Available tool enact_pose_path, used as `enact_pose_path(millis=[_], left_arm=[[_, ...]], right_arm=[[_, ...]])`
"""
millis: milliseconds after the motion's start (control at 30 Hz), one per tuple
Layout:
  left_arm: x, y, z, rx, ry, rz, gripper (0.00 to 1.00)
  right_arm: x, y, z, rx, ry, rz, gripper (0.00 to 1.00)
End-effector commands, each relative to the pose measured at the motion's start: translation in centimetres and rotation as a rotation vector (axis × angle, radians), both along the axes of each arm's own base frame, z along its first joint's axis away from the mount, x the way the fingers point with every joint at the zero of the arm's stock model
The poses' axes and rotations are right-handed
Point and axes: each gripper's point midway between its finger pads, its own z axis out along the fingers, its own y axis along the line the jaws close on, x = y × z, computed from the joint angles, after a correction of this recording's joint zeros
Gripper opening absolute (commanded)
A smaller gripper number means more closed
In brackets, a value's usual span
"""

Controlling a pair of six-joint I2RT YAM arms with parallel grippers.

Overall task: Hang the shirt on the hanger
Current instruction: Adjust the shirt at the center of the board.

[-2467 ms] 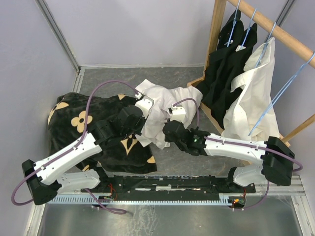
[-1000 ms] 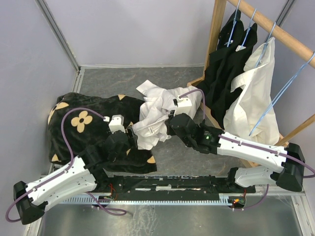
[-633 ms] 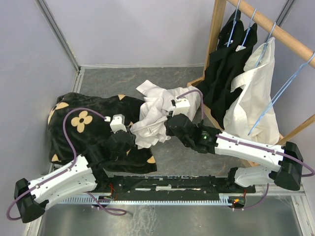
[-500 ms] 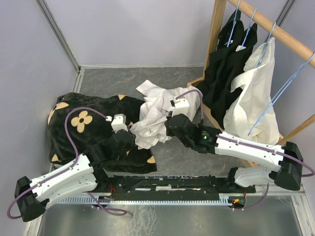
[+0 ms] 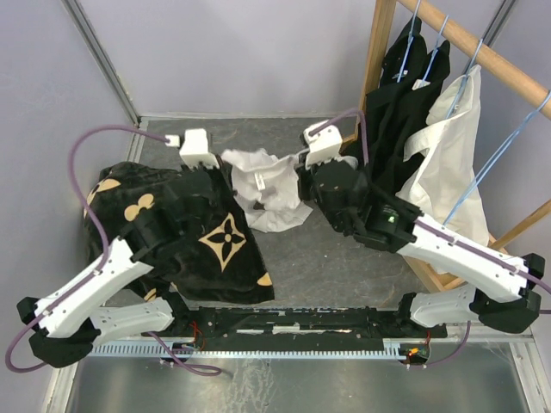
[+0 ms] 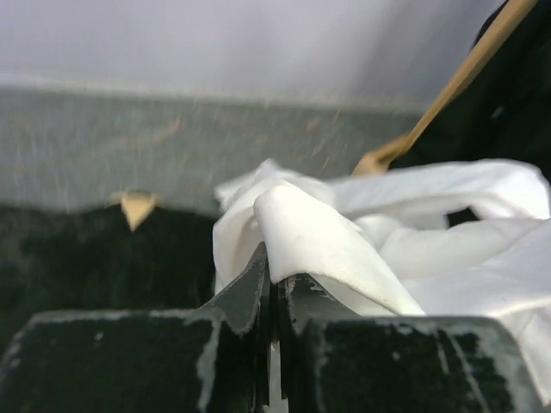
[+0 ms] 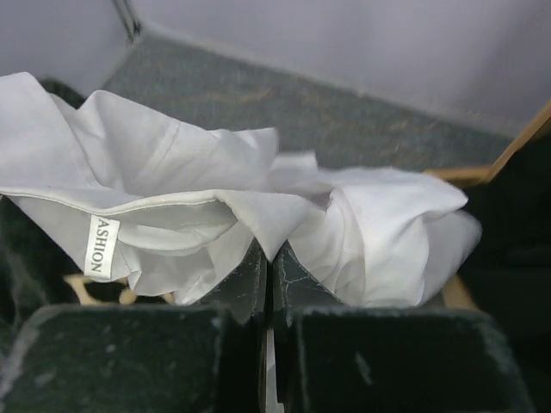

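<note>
The white shirt (image 5: 263, 188) is held crumpled between my two grippers, above the table's back middle. Its left edge is pinched by my left gripper (image 5: 224, 169), whose jaws are shut on a fold of the shirt (image 6: 344, 237) in the left wrist view (image 6: 277, 277). At the shirt's right edge, my right gripper (image 5: 307, 175) is shut on a point of fabric (image 7: 271, 258). The shirt (image 7: 215, 172) shows its small neck label (image 7: 102, 247). An empty light-blue hanger (image 5: 492, 166) hangs on the rack's rail at far right.
A black cloth with tan flower motifs (image 5: 194, 245) lies left of centre under the left arm. The wooden clothes rack (image 5: 376, 60) stands at right. On it hang black shirts (image 5: 403, 95) and another white garment (image 5: 439, 168).
The left gripper has shut on the shirt. Both arms rose and moved toward the back, lifting the held part of the shirt between them.
</note>
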Motion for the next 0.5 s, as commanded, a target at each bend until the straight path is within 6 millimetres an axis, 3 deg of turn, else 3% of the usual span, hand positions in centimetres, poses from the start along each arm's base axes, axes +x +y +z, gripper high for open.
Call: enact_pose_path(millis=[0,67,233,333,467], left_arm=[[0.6,0.9,12.6,-0.007,-0.273,-0.008,0.03],[0.7,0.9,17.2,-0.008,-0.362,-0.022,0.03],[1.2,2.5,25.8,0.041,-0.521,0.087,0.03],[1.1,2.2,29.0,0.04,-0.594,0.074,0.03],[0.9,0.8,31.8,0.046,-0.673,0.009,0.03]], right_arm=[[1.3,-2.8,10.9,-0.004,-0.243,-0.078,0.0],[1.3,-3.6,15.3,0.009,-0.323,-0.093,0.0],[0.9,-5.0,24.1,0.077,-0.458,-0.106,0.0],[0.5,-5.9,27.4,0.101,-0.526,-0.115,0.0],[-0.5,-7.2,31.0,0.144,-0.612,-0.103,0.0]])
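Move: The shirt, already pinched near two corners of its upper edge, sags between the grippers: its middle lies about 7 cm to the right of the left hand, 2 cm back and 12 below. From the right hand it is some 7 cm to the left, 2 back and 12 below. The dark blanket's middle is about 12 cm left of the left hand, 6 back and 22 below; the black garments on the rack hang roughly 20 cm right of the right hand, 9 farther out and 8 lower. The shirt is hoisted by its upper edge, both hands going steeply up together by about 26 cm, fast at first and easing near the end. Both wrists tip back some 30 degrees so the fingers come to point slightly upward, while the right hand edges about 4 cm rightward, widening the span; both grippers stay shut on the cloth. ##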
